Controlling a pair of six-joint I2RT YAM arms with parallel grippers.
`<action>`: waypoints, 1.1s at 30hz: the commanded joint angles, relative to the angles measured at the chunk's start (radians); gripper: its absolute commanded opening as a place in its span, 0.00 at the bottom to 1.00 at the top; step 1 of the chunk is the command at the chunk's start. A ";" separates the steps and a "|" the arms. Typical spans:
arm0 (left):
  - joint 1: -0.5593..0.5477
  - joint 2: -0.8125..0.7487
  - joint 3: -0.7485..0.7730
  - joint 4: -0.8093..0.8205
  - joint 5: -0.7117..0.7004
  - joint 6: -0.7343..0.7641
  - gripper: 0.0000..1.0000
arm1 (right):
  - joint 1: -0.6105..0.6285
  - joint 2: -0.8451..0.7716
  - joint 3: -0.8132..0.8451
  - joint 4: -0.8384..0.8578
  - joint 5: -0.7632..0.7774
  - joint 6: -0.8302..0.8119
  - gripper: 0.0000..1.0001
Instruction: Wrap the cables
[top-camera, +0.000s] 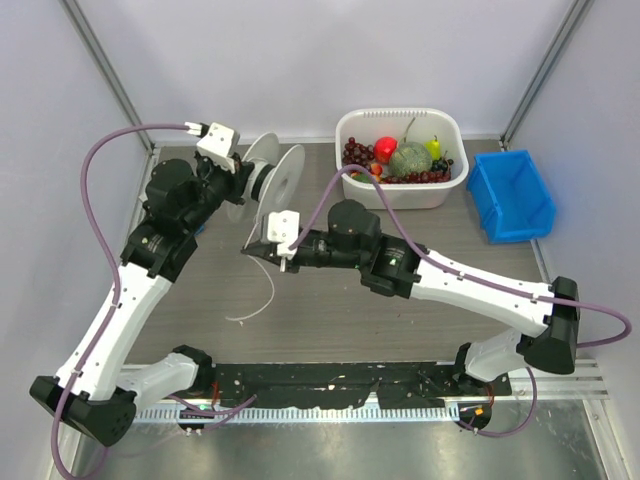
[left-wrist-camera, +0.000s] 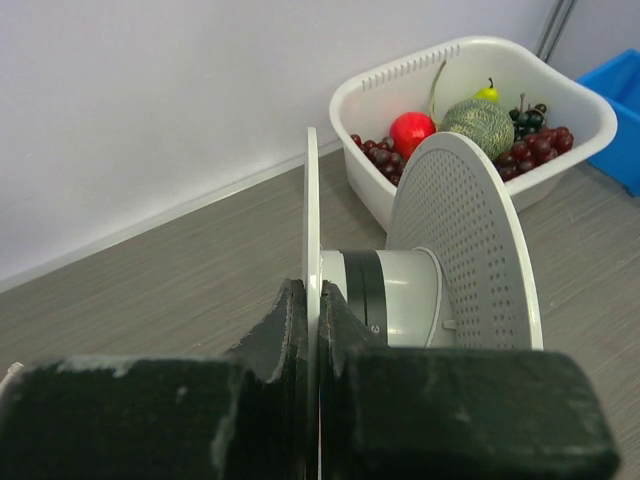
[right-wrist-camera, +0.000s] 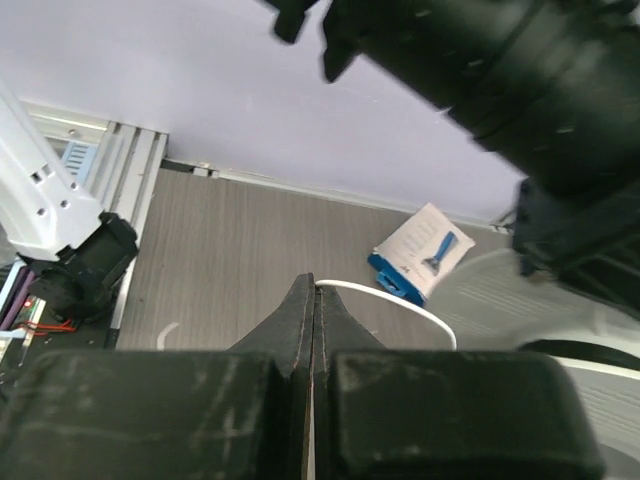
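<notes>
The cable (top-camera: 245, 317) is a thin white cord that hangs from my right gripper (top-camera: 250, 250) in a curve, its free end in the air above the table. In the right wrist view that gripper (right-wrist-camera: 316, 290) is shut on the cable (right-wrist-camera: 400, 298), which arcs away to the right toward the spool. My left gripper (top-camera: 243, 185) holds a translucent white spool (top-camera: 285, 180) upright at the back left. In the left wrist view the left gripper (left-wrist-camera: 314, 290) is shut on the spool's thin near flange (left-wrist-camera: 311, 200). The hub (left-wrist-camera: 395, 295) and the perforated far flange (left-wrist-camera: 465, 240) lie beyond.
A white basket (top-camera: 345, 125) of toy fruit stands at the back centre, with a blue bin (top-camera: 510, 195) to its right. A small white-and-blue packet (right-wrist-camera: 420, 250) lies on the table near the wall. The metal rail (top-camera: 400, 395) runs along the near edge.
</notes>
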 joint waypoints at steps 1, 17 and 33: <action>-0.008 -0.050 -0.004 0.098 0.052 0.059 0.00 | -0.053 -0.054 0.075 -0.068 0.029 -0.012 0.01; -0.034 -0.098 -0.073 0.009 0.193 0.211 0.00 | -0.358 -0.118 0.208 -0.377 -0.097 -0.186 0.01; -0.036 -0.115 0.075 -0.086 0.457 0.004 0.00 | -0.726 -0.124 0.086 -0.435 -0.235 -0.339 0.01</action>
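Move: The left hand holds the spool by its left flange, the hub about 3 cm ahead, 5 cm right and 1 cm below. From the right hand, which pinches the cable, the hub lies roughly 18 cm ahead, 4 cm right and 1 cm higher. The fruit basket stands some 37 cm ahead of the right hand, 34 cm to its right and 30 cm lower. Right hand sweeps the pinched cable some 28 cm right and forward past the spool, which left draws back. ##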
